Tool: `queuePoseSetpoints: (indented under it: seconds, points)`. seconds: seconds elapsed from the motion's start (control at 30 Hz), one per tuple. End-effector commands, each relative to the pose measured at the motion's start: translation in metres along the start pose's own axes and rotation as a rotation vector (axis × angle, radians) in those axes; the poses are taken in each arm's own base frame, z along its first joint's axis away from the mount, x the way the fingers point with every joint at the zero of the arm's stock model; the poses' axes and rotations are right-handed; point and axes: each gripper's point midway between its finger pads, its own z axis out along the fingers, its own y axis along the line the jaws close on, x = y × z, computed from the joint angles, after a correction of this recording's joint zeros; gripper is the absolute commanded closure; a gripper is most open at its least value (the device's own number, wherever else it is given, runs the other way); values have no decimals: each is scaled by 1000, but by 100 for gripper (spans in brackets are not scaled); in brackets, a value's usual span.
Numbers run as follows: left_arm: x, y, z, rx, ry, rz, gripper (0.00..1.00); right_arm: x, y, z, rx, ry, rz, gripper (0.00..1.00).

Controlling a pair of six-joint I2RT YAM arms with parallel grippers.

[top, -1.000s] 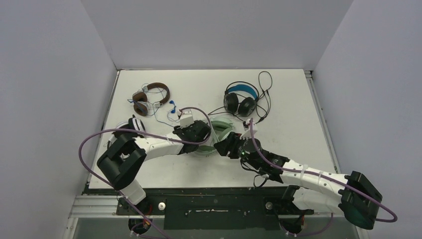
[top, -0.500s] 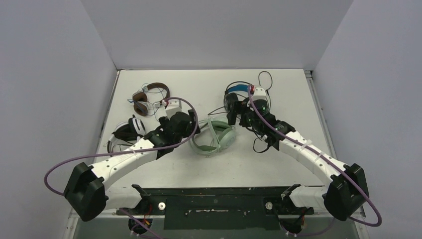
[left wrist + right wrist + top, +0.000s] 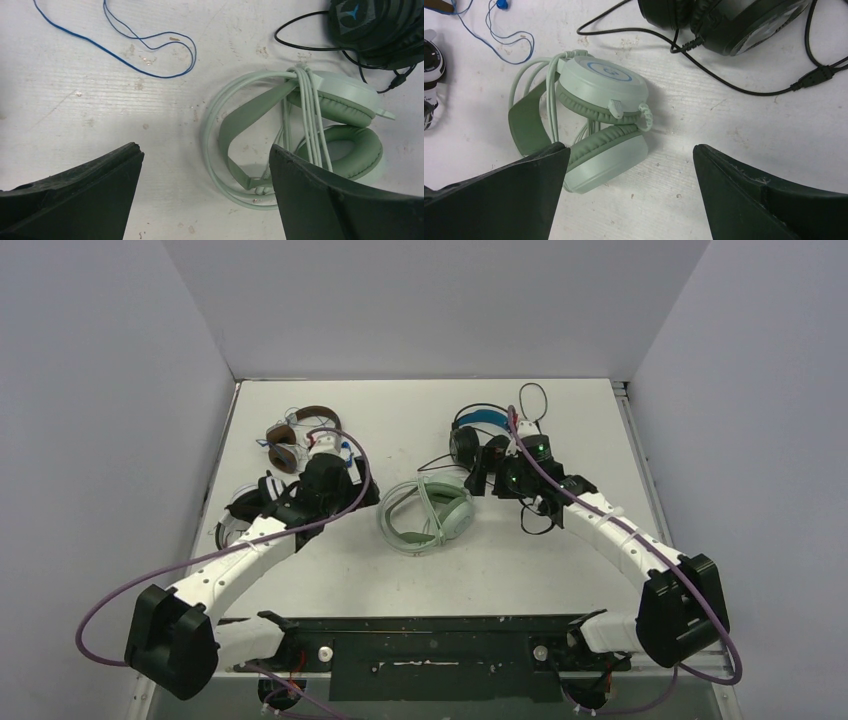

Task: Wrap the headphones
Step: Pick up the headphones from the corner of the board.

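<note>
The mint green headphones (image 3: 425,515) lie on the table's middle with their cord wound in several strands (image 3: 311,115) over the band and cups (image 3: 599,85). My left gripper (image 3: 345,495) hovers just left of them, open and empty (image 3: 205,150). To their right, my right gripper (image 3: 485,480) also hangs open and empty (image 3: 629,147). The black headphones with a blue band (image 3: 482,435) lie behind it, their black cord loose (image 3: 744,85). The brown headphones (image 3: 300,435) sit at the back left. The white striped headphones (image 3: 245,505) are partly hidden by my left arm.
A loose thin blue cord (image 3: 150,50) lies between the brown and mint sets. The black cord loops out toward the table's right back (image 3: 533,405). The table's near edge is a dark rail (image 3: 430,625). Grey walls stand on three sides.
Both grippers were at the mint headphones a second ago. They have opened, let go and drawn back, the left to the left and the right toward the back right.
</note>
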Motion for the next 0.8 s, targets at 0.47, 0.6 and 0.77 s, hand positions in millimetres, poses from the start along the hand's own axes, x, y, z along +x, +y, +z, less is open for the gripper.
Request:
queuePoseSetpoints:
  seconds: [0.47,0.6,0.77]
  points:
    - [-156,99,31,-268,-123,68,3,32,14,8,-169,39,124,0]
    - [-173,129,55,-384,-160,80,3,37,15,7,-179,42,132,0]
    - [-177,189,73,-495,-85,-66,3,45,13,2,-170,57,127,0]
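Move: The brown headphones in the far left corner lie about 24 cm ahead of the left hand, 19 cm left and 12 cm below; the blue earbuds are 19 cm ahead and 6 cm left, the white headphones 3 cm ahead and 25 cm left. From the right hand, the mint headphones are level in reach, about 10 cm left and 11 cm below, with the black headphones 20 cm ahead, 3 cm right. Wide open and empty, the left hand swings some 17 cm left and 14 cm forward from beside the mint headphones towards the brown pair in the far corner, arching up about 5 cm before sinking again, turning some 15 degrees counter-clockwise and rolling its left side up about as much. The right hand, open too, sinks about 4 cm and draws back nearly as far beside the mint headphones, tipping slightly downward. ##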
